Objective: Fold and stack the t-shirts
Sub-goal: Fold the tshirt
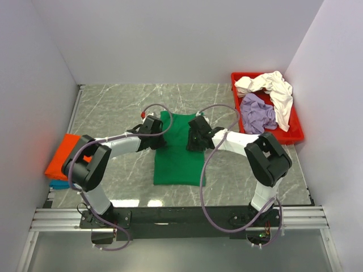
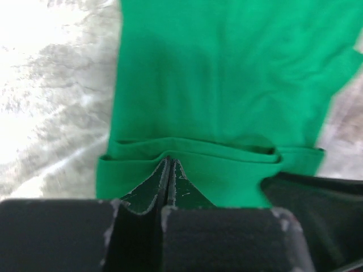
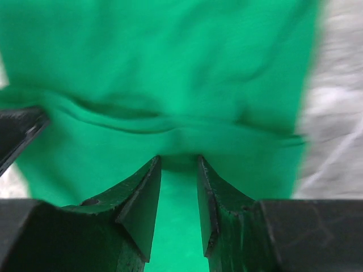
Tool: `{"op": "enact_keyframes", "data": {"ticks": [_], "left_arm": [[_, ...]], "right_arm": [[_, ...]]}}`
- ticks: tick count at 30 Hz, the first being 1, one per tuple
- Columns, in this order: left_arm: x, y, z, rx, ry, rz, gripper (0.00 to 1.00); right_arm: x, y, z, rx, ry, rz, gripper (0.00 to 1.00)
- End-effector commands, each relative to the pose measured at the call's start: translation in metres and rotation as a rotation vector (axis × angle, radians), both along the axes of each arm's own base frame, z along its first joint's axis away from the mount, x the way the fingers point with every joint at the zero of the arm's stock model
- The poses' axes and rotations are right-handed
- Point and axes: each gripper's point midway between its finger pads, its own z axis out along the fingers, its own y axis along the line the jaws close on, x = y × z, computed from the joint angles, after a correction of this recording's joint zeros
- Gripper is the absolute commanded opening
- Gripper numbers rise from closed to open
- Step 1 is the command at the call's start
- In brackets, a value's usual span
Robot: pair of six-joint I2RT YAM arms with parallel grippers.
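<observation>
A bright green t-shirt (image 1: pixel 177 161) lies as a long strip in the middle of the table. Both grippers are down on its far half, side by side. My left gripper (image 1: pixel 159 136) (image 2: pixel 169 161) is shut, and a raised fold of the green cloth (image 2: pixel 227 73) meets its tips. My right gripper (image 1: pixel 195 139) (image 3: pixel 178 161) stands open, its tips pressed onto the green cloth (image 3: pixel 170 56), which shows between the jaws. Orange (image 1: pixel 65 153) and teal (image 1: pixel 57 184) t-shirts sit folded in a stack at the left edge. Cream-white (image 1: pixel 278 88) and lavender (image 1: pixel 258 113) t-shirts lie crumpled in a tray.
The red plastic tray (image 1: pixel 295 136) stands at the right edge of the marble table (image 1: pixel 113 107), against the white wall. White walls close in the left, back and right sides. The right gripper's body (image 2: pixel 317 195) shows at the edge of the left wrist view.
</observation>
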Motion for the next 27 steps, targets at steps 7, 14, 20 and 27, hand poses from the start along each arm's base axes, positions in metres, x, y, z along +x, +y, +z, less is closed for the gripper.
{"op": "enact_keyframes", "data": {"ticks": [7, 14, 20, 27], "left_arm": [[0.003, 0.005, -0.016, -0.036, 0.020, 0.026, 0.01], [0.010, 0.011, 0.001, -0.020, -0.007, 0.051, 0.01], [0.011, 0.018, 0.003, -0.013, -0.011, 0.057, 0.01], [0.015, 0.020, 0.010, -0.005, -0.021, 0.067, 0.02]], "right_arm": [[0.011, -0.039, -0.015, 0.015, 0.013, -0.079, 0.38], [0.015, -0.043, -0.007, 0.019, 0.006, -0.085, 0.37], [0.016, -0.059, -0.003, 0.085, 0.012, -0.113, 0.36], [0.019, -0.068, 0.002, 0.085, 0.004, -0.120, 0.35]]}}
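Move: The right hand is just above the folded shirt. The right end of its crosswise folded edge lies about 7 cm to the right and 2 cm ahead, the collar end some 15 cm ahead and 3 cm left, and the purple t-shirt in the red bin roughly 16 cm ahead and 30 cm right. From the left hand, the edge's left end is about 5 cm left and 1 cm ahead, the orange folded t-shirt some 40 cm left and 5 cm back. Both sets of fingertips settle onto the green shirt just behind its folded edge, sinking about 1 to 1.5 cm, then smooth outward. The right hand, fingers part-open, slides about 6.5 cm right along the edge towards its right end, pausing midway and edging slightly forward; the left, fingers shut, mostly holds its place, then drifts about 1.5 cm left. ##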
